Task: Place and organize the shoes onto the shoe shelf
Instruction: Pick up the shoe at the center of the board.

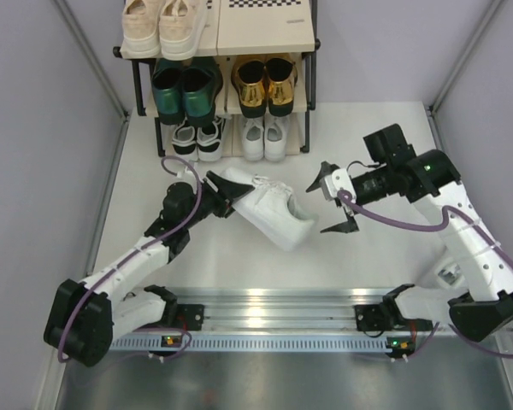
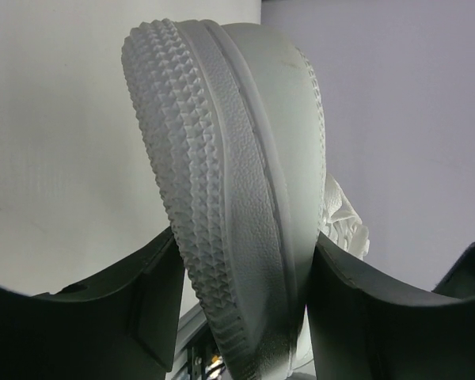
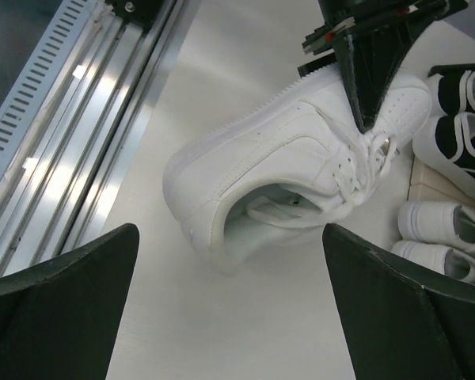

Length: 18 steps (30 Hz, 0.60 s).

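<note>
One chunky white sneaker (image 1: 269, 209) is held in the air above mid-table, toe toward the left. My left gripper (image 1: 227, 192) is shut on its toe; in the left wrist view both fingers press the ribbed sole and toe cap (image 2: 237, 174). My right gripper (image 1: 318, 207) stands open just right of the heel, apart from it; the heel opening (image 3: 253, 222) lies ahead of the spread fingers. The shoe shelf (image 1: 265, 38) at the back holds beige sneakers (image 1: 162, 26), green loafers (image 1: 184, 90), gold loafers (image 1: 265, 84), black-and-white sneakers (image 1: 197, 137) and white lace-ups (image 1: 265, 137).
An aluminium rail (image 1: 274, 303) carrying both arm bases runs along the near edge. Grey walls close in the table on the left and right. The right half of the shelf's top board, with its checkered strip (image 1: 265, 7), bears no shoes.
</note>
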Each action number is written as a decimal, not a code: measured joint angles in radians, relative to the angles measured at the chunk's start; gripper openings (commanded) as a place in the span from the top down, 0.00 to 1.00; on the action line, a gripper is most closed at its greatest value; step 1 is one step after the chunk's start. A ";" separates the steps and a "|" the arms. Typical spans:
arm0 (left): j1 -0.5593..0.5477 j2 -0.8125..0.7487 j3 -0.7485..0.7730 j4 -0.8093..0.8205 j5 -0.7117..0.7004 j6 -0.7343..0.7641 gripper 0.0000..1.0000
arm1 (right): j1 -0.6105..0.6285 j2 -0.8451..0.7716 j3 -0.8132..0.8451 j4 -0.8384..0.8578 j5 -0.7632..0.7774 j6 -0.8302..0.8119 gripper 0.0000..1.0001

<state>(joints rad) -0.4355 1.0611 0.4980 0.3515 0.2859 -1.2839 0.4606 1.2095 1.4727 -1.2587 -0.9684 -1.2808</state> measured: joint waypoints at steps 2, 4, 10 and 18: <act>0.013 0.000 0.007 -0.003 0.037 0.003 1.00 | 0.040 0.021 0.008 -0.017 0.008 -0.034 0.01; 0.023 0.000 0.012 0.000 0.073 0.003 1.00 | 0.077 0.035 0.000 -0.034 0.031 -0.043 0.02; 0.031 0.000 0.013 0.022 0.128 -0.011 1.00 | 0.164 0.035 -0.048 -0.048 0.096 -0.026 0.09; 0.037 0.001 0.012 0.151 0.148 -0.078 1.00 | 0.196 0.039 -0.091 -0.027 0.145 0.016 0.26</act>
<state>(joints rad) -0.3988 1.0618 0.5102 0.5022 0.4343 -1.3621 0.6563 1.2484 1.3819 -1.2861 -0.8234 -1.2644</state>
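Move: The white shoe, held by the forefoot in my left hand, has its middle about 14 cm to the left of my right hand, 3 cm ahead and some 11 cm below. From my left hand that middle is roughly 9 cm right, 5 cm back and 3 cm lower. The white sneakers on the bottom shelf are about 22 cm ahead of my left hand, 10 cm right and 13 cm down; the black sneakers beside them are 22 cm ahead, 10 cm left and 13 cm down. I bring my wide-open right hand down about 5 cm and back some 3 cm onto the shoe's heel, tilting it slightly. One finger comes to the collar opening, the other stays outside behind the heel, and they start to close. My left hand keeps its grip on the forefoot, lifting the shoe some 4 cm, mostly late, while turning slightly clockwise. ##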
